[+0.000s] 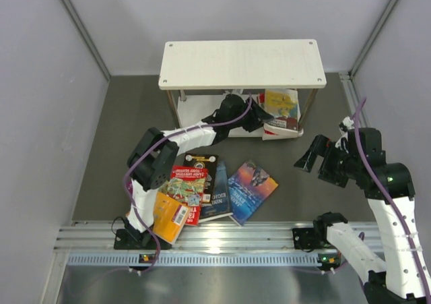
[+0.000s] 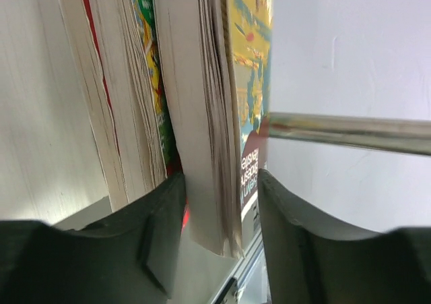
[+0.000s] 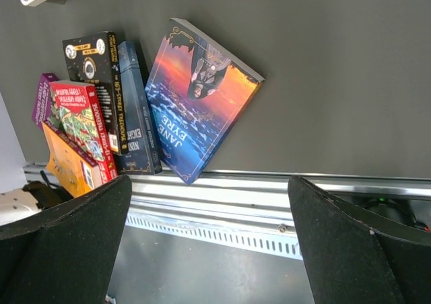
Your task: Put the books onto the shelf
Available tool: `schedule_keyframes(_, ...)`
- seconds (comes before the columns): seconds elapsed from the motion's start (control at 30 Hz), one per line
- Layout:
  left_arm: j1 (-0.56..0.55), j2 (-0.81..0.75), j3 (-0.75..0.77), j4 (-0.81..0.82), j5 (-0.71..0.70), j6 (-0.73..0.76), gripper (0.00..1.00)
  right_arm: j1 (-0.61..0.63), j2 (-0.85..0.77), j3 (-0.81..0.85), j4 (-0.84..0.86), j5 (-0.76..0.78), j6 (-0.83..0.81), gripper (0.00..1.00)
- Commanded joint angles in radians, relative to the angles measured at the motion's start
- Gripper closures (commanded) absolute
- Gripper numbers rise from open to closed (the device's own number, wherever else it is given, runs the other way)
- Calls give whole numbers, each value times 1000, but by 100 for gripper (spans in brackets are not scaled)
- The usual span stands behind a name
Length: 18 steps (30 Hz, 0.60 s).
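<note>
The shelf [image 1: 242,63] stands at the back, with several books [image 1: 281,112] on its lower tier. My left gripper [image 1: 259,118] reaches in under the top board. In the left wrist view its fingers [image 2: 221,203] straddle the bottom of a yellow-covered book [image 2: 209,149] standing beside other books [image 2: 128,115], with a small gap at the right finger. On the mat lie a red book [image 1: 186,185], an orange one [image 1: 168,216], a black one [image 1: 202,162], a dark blue one [image 1: 217,193] and a blue book [image 1: 251,189]. My right gripper [image 1: 308,157] hovers open and holds nothing.
A metal shelf leg [image 2: 350,132] crosses just right of the left gripper. The right wrist view looks down on the blue book [image 3: 199,98], the dark blue book [image 3: 138,115], the red book [image 3: 81,125] and the aluminium rail [image 3: 269,196] at the table's near edge.
</note>
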Motion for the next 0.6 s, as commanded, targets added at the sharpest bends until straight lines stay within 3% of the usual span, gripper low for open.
schedule_keyframes(0.0,6,-4,50,54,-33,-15,48,-8,-9,-4,-11,17,-21,1)
schedule_keyframes(0.23,14,-33,49,43,-61,-24,39,-10,-21,-29,0,9,-19,1)
schedule_keyframes(0.33,14,-70,38,7,-73,-10,23,-8,-26,-38,1,9,-22,1)
schedule_keyframes(0.43,17,-137,-5,-42,-114,13,20,-8,-32,-56,14,6,-23,1)
schedule_keyframes(0.5,23,-190,-42,-84,-131,36,9,-8,-35,-81,20,-3,-21,0)
schedule_keyframes(0.57,31,-220,-52,-159,-145,72,9,-10,-41,-109,38,-12,-10,1)
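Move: My left hand is at the near left corner of the yellow book, one finger above it and one below. The book's middle lies about 5 cm ahead and 4 cm to the right, roughly level with the hand. The stacked red book lies about 5 cm ahead, 3 cm right and 3 cm lower; the shelf's right post stands some 12 cm to the right, about level. From my right hand the yellow book is about 26 cm ahead, 10 cm left and 10 cm lower. I open my left fingers, already half parted, almost all the way to let go of the yellow book, first easing about 1 cm forward. Then I draw the hand off to the left and up, some 3 cm in all, away from the stack, turning slightly counter-clockwise. My empty right hand, still wide open, sinks about 2 cm clear of everything. ##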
